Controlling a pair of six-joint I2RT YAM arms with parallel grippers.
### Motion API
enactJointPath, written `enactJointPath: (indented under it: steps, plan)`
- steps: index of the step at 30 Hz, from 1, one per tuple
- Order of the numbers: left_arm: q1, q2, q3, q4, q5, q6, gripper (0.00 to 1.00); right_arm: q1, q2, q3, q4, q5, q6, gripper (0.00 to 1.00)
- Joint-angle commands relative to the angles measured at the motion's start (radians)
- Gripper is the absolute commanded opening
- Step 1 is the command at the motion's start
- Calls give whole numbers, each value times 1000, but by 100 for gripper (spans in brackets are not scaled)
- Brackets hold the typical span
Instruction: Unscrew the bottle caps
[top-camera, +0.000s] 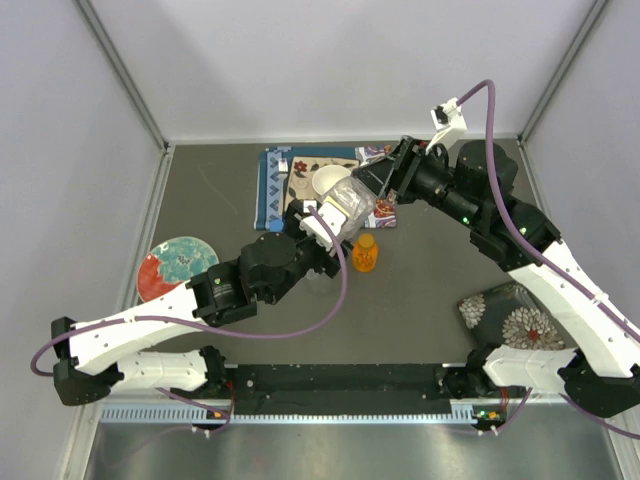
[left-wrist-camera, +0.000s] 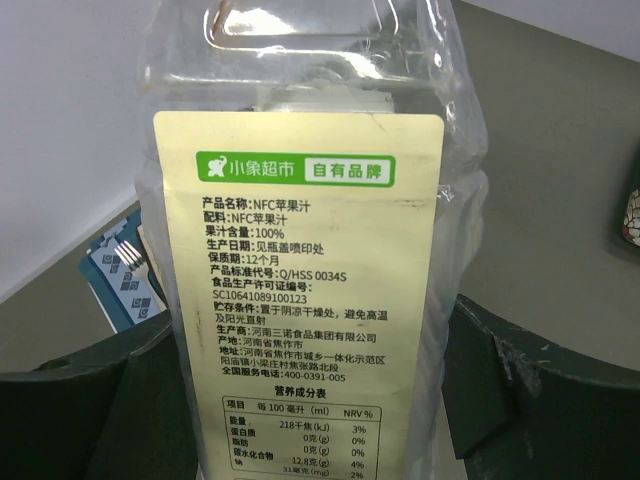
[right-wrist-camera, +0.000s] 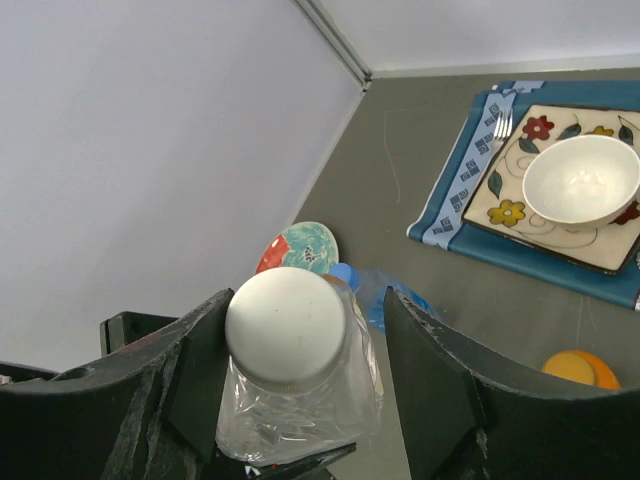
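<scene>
My left gripper is shut on a clear plastic bottle with a pale yellow printed label, held up off the table. Its white cap sits between the fingers of my right gripper. The left finger touches the cap, while the right finger stands a gap away, so the gripper is open. On the table lie a bottle with a blue cap and one with an orange cap. No red cap is in view.
A white bowl rests on a flowered square plate over a blue placemat, with a fork beside it. A round red and teal plate lies at the left. A dark flowered dish is at the right.
</scene>
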Motion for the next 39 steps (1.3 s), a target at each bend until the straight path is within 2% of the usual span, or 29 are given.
enactJointPath:
  steps: [1, 2, 8, 10, 11, 12, 13, 18, 21, 22, 24, 25, 28, 29, 36, 39]
  plan:
    - [-7, -19, -7, 83, -21, 5, 28, -2, -24, -24, 61, 36, 4, 60]
    - [-5, -17, -8, 83, -21, 3, 28, -2, -27, -30, 69, 36, 5, 59]
    - [-7, -23, -16, 82, 19, -12, 28, -2, -56, -80, 137, 38, -3, 41]
    - [-7, -26, -17, 83, 56, -18, 28, -2, -65, -95, 155, 33, -18, 27]
    - [-7, -28, -17, 83, 69, -24, 28, -2, -68, -96, 158, 35, -21, 11]
    - [-7, -33, -20, 82, 100, -24, 29, 0, -70, -100, 160, 30, -29, 3]
    - [-5, -34, -22, 83, 112, -26, 29, -2, -72, -101, 160, 27, -32, 0]
    - [-2, -68, -28, 97, 246, -55, 29, -2, -99, -127, 189, -45, -82, 0]
    - [19, -98, -34, 105, 411, -70, 28, -3, -128, -139, 224, -138, -151, 0]
    - [30, -105, -34, 102, 557, -78, 28, -2, -131, -132, 224, -178, -180, 0]
    - [83, -118, -33, 92, 739, -103, 28, -2, -141, -109, 218, -297, -257, 0]
    - [105, -118, -31, 92, 901, -118, 29, -2, -151, -103, 212, -335, -289, 0]
    - [195, -105, -16, 101, 1135, -202, 29, -2, -185, -104, 207, -442, -380, 0]
    - [226, -100, -13, 111, 1257, -239, 29, -3, -193, -109, 206, -471, -419, 0]
    - [320, -62, -19, 201, 1557, -366, 28, -3, -243, -149, 178, -764, -555, 0]
    - [329, -48, -25, 279, 1622, -420, 29, -2, -239, -147, 175, -861, -567, 0]
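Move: The white cap of the big clear bottle stands between my right hand's half-open fingers, within about 1 cm of their middle. From my left hand, which holds that bottle round its body, the cap is some 4 cm ahead, 7 cm to the right and 10 cm up. On the table some 40 cm below my right hand stand the orange bottle, 3 cm ahead of it, and the red-capped bottle, 6 cm back and 11 cm left. First I close my right fingers on the white cap while both hands stay nearly in place. Keeping both grips, I then swing the hands back towards my base together, about 12 cm, the right rising some 4 cm as well; my left hand turns the bottle clockwise while my right wrist turns counter-clockwise and tips its fingers up, twisting bottle and cap against each other. ##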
